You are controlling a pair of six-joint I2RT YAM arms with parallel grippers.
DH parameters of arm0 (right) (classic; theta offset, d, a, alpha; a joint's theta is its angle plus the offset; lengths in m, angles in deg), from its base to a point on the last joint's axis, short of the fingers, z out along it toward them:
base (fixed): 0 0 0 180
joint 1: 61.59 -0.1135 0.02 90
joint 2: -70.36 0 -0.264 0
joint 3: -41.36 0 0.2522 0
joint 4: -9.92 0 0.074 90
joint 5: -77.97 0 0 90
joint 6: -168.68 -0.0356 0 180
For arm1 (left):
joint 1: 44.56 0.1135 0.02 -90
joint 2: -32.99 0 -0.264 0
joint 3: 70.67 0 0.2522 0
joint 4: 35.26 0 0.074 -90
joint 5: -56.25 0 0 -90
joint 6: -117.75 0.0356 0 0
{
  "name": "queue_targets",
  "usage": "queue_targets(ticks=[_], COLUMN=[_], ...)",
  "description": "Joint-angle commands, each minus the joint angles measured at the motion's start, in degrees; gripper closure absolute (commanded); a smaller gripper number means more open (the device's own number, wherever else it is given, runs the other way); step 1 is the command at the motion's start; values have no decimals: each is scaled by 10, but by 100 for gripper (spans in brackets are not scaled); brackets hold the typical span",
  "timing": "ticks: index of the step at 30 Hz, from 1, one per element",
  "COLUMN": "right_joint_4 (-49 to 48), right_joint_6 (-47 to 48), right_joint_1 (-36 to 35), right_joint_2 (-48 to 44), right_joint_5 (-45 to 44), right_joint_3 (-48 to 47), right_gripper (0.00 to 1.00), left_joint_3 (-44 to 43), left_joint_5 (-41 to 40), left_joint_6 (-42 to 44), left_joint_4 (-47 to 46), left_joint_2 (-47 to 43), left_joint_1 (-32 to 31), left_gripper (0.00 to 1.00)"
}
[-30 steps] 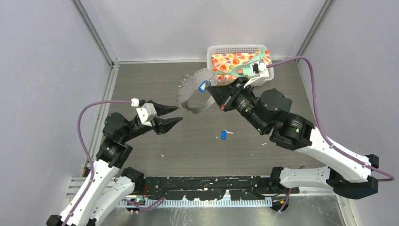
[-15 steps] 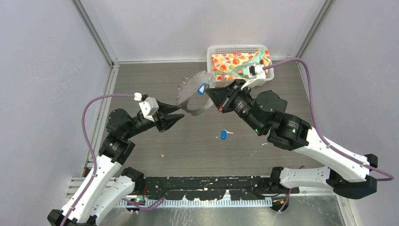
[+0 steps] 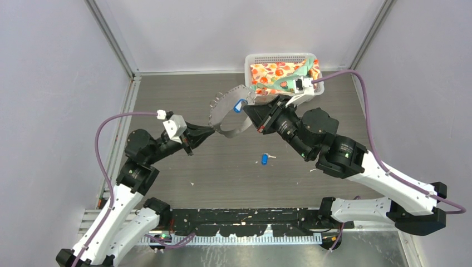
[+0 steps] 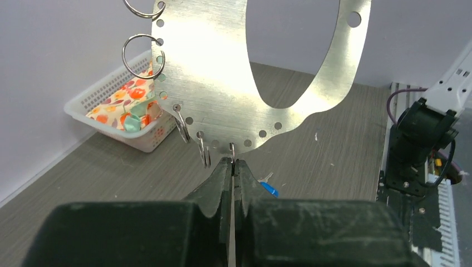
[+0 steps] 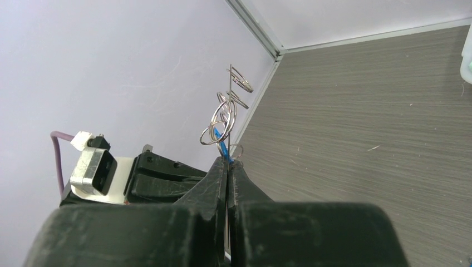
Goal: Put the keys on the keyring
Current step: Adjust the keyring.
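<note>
The keyring [image 3: 232, 131] is a wide silvery metal loop held up off the table, its rim lined with holes and small split rings [image 4: 142, 53]. One blue-headed key [image 3: 240, 104] hangs on it. My right gripper [image 3: 249, 109] is shut on the loop's right side, and the loop stands edge-on [image 5: 230, 94] above the gripper's tips [image 5: 229, 161]. My left gripper [image 4: 232, 162] is shut on a small ring at the loop's lower edge [image 4: 231, 148]. A second blue key [image 3: 265, 159] lies loose on the table, also showing by my left fingers [image 4: 269, 189].
A white plastic basket [image 3: 281, 57] holding a flowered cloth [image 3: 275, 75] stands at the back right, just behind the right arm. Grey walls with metal rails close in the table on the left, the right and the back.
My left gripper has stayed almost in place at the keyring's lower edge and closed there; it was open before. The right gripper and the keyring have hardly moved.
</note>
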Motion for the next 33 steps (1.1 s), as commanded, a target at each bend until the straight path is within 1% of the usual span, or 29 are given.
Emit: queue_targets(ticks=[1,4,7,9,14,15,17,18,20,24,28,30,33], right_joint_4=[-7,4,3,-2,-3,-5,-11,-14,-23,-23,8,29,51], right_joint_6=[-39,-52,-59,-66,-73,-77,-85,-88,-85,-90,-90,-90,-84], right_joint_1=[0,0,0,1,0,0,1,0,1,1,0,0,0], right_joint_2=[-21,-28,-36,-39,-43,-46,-54,-58,-66,-82,-99,-107,-122], right_joint_5=[-42,-59,-63,-64,-59,-58,-61,-61,-55,-42,-6,18,52], right_joint_3=[9,22,35,45,60,65,76,81,89,103,107,111,128], right_gripper=[90,85,82,81,74,71,60,57,54,42,32,28,25], left_joint_3=[-23,-22,-26,-28,-47,-53,-58,-57,-56,-63,-74,-77,-88], left_joint_5=[20,32,10,-2,-22,-22,-13,-10,-9,-19,-40,-57,-101], left_joint_6=[44,100,115,111,66,59,54,54,55,53,51,48,41], left_joint_4=[17,48,80,85,80,83,83,82,80,78,73,68,59], left_joint_2=[-24,-39,-50,-52,-43,-39,-34,-33,-31,-24,-11,-4,13], left_joint_1=[-1,-1,-1,-1,-1,-1,-1,-1,-1,-1,-1,-1,-1], left_gripper=[100,100,100,100,100,100,100,100,100,100,100,100,100])
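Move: The keyring plate is already pinched from both sides: its middle is about 3 cm right of the left hand, 6 cm above it and 1 cm ahead; from the right hand it is roughly 3 cm left, 4 cm below and 1 cm ahead. The blue key on the keyring is near the right fingertips, some 2 cm ahead of them and 1 cm left. The loose key on the table is about 7 cm right of the right hand, 2 cm back and 44 cm below. The right hand opens its fingers wide and lets go of the upper end of the keyring plate while sinking about 5 cm, tipping slightly down and easing some 3 cm to the right, then drawing back about 2 cm at the end. The left hand keeps its pinch on the keyring's other end, dipping back a centimetre or two and then returning forward while rising slightly. ##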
